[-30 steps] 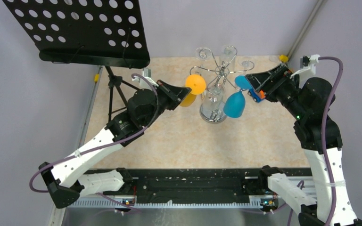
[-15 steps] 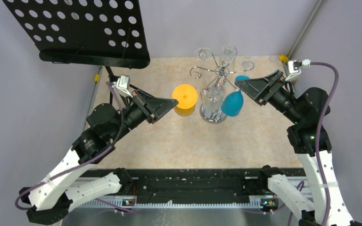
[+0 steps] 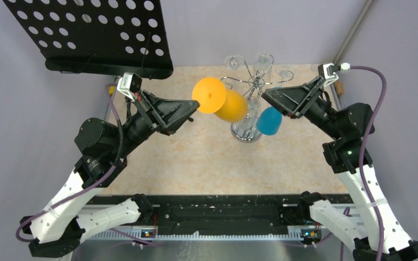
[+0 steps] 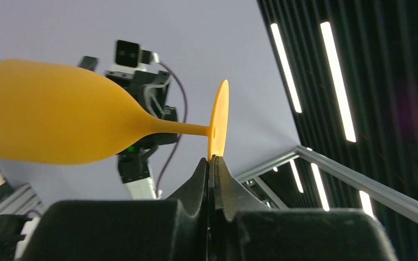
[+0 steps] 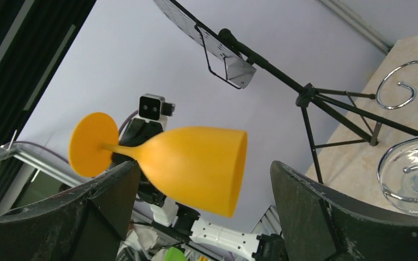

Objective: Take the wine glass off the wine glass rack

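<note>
My left gripper (image 3: 195, 105) is shut on the edge of the foot of an orange wine glass (image 3: 226, 103). It holds the glass on its side in the air, bowl pointing toward the chrome wine glass rack (image 3: 253, 81). In the left wrist view the left gripper (image 4: 212, 160) pinches the foot disc of the orange glass (image 4: 60, 119). My right gripper (image 3: 266, 97) is open and empty beside the rack, above a blue wine glass (image 3: 270, 120) hanging from it. In the right wrist view the orange glass (image 5: 196, 163) shows beyond the open right gripper (image 5: 204, 166).
A clear glass (image 3: 245, 117) hangs over the rack's shiny round base (image 3: 246, 135). A black perforated music stand (image 3: 92, 32) on a tripod stands at the back left. Walls close the table at the back and sides.
My left gripper has lifted the orange glass up and away from the rack and tipped it onto its side. My right gripper has swung left over the blue glass.
</note>
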Controlling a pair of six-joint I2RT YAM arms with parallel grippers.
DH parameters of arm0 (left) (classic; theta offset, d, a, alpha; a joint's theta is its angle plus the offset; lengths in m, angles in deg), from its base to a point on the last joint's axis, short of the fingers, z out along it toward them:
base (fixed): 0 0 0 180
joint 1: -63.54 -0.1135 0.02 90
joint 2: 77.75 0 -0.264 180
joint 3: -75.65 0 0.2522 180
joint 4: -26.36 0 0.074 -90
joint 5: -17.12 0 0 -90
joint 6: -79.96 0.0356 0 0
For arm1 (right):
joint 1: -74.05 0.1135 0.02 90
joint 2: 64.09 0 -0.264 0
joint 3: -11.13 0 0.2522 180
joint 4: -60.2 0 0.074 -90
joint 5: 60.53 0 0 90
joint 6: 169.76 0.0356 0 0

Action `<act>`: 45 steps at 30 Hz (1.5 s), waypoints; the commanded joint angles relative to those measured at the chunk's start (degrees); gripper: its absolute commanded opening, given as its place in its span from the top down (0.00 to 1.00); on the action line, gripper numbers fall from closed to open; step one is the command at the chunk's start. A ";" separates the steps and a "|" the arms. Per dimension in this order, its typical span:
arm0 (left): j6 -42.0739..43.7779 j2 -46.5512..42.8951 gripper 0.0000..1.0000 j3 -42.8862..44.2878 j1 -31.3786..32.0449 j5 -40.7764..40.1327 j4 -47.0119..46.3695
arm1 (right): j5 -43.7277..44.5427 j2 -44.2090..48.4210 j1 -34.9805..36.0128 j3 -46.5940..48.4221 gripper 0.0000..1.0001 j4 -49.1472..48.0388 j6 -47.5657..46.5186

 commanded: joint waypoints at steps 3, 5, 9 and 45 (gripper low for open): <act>-5.11 4.95 1.00 2.33 -0.16 4.32 -16.59 | -1.17 -1.26 1.71 -0.55 0.06 -9.43 5.11; -5.32 5.30 1.00 1.73 -0.09 4.51 -19.71 | -2.64 -1.77 1.79 -1.44 0.06 -14.69 8.39; -5.23 5.90 1.00 1.31 -0.15 5.26 -23.14 | -5.26 -3.45 2.17 -1.51 0.07 -23.24 12.67; 11.25 -6.06 0.22 -9.29 -0.09 -12.82 -2.67 | -5.17 -9.63 2.93 12.59 1.00 -15.02 0.24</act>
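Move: The yellow wine glass, off the rack and pinched at its foot by the left hand, has its middle about 6 cm to that hand's right, 4 cm ahead and 5 cm below. From the right hand, whose jaws stand open, its middle is roughly 11 cm left, 2 cm back and 4 cm above. The rack's hub is some 19 cm straight ahead of the right hand and 10 cm lower; the blue glass hangs about 13 cm ahead, 5 cm right and 15 cm below. Rising about 10 cm and drawing back some 6 cm, the right hand turns its fingers upward and to the left by about 30 degrees and closes them on the yellow glass's rim, then eases 2 cm forward. The left hand lifts about 5 cm with a slight tilt, still gripping the foot, then opens once the right has shut and sinks back some 4 cm, letting go. ##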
